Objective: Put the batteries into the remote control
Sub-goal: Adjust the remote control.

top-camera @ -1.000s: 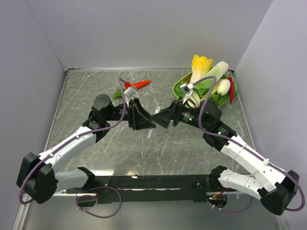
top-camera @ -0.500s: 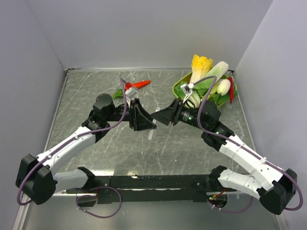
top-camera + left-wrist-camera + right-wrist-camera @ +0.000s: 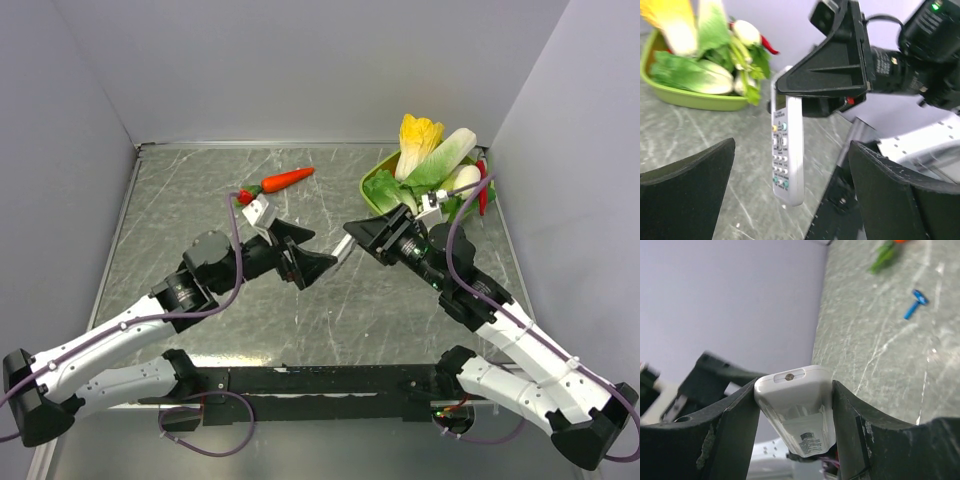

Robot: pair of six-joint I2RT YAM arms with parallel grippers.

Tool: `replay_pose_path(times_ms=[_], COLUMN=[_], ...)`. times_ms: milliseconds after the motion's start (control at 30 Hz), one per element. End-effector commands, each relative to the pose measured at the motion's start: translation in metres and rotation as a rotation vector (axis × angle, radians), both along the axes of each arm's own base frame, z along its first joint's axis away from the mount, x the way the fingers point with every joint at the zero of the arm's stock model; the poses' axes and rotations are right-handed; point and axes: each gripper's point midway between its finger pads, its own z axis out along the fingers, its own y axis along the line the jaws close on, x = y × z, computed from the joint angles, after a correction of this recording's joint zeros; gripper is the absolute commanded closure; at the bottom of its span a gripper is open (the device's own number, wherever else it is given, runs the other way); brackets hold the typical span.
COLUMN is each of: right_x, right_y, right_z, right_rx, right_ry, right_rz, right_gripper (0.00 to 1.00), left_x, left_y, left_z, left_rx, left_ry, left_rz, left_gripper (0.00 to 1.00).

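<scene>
The white remote control hangs above the table, and my right gripper is shut on its upper end. In the right wrist view the remote control sits clamped between both fingers, plain back toward the camera, with my right gripper closed on its sides. Its button face shows in the left wrist view. My left gripper stands open just left of it, and in its own view my left gripper has fingers well clear on both sides. Two small blue batteries lie on the table.
A green basin full of toy vegetables sits at the back right, also seen as the basin behind the remote. An orange carrot lies at the back centre. The black base rail runs along the near edge.
My left gripper opened, let go of the remote and turned beside it. My right gripper closed on the remote and now carries it alone.
</scene>
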Motion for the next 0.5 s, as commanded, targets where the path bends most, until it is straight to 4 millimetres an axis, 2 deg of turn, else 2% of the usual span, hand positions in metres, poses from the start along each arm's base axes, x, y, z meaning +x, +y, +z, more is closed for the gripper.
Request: replay_pose_path(times_ms=[0,133,333,467], right_x=[0.008,0.008,0.008,0.008], right_y=[-0.02,-0.023,-0.029,-0.03], right_z=[0.0,-0.001,-0.002,-0.002], right_rx=[0.099,0.151,0.218,0.249], right_ry=[0.135,0.182,0.216,0.221], right_rz=[-0.149,-0.179,-0.216,-0.219], right_gripper=[1.0,1.0,1.0,1.0], left_x=[0.022,0.015,0.015,0.017], left_y=[0.008,-0.008,-0.024,-0.029], left_z=[-0.005,-0.012,-0.024,-0.032], left_rx=[0.043,0.084,0.121,0.124], left_ry=[-0.044,-0.073,-0.089,-0.076], left_rz=[0.194,0.189,0.198,0.205], left_gripper=[0.01,0.01,0.02,0.09])
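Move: The remote control is clamped by one end in the right hand, its free end slanting down towards the left hand; its middle is about 4 cm below the right hand, 3 cm to its left and 2 cm back. From the open left hand that middle lies some 4 cm right, 1 cm ahead and 4 cm lower. The blue T-shaped piece is about 22 cm ahead of the left hand, 11 cm left and 32 cm below, the vegetable bowl 33 cm ahead, 29 cm right and 30 cm below. The left hand, its fingers kept wide open, sinks about 5 cm and shifts some 3 cm to the right towards the remote's lower free end, its wrist tipping the fingers down a little and turning slightly counter-clockwise so that they come either side of that end. Meanwhile the right hand keeps its pinch on the other end and carries the remote about 2.5 cm right and slightly down, tipping its fingers downward and swinging clockwise, roughly 20 degrees of turn in all. ##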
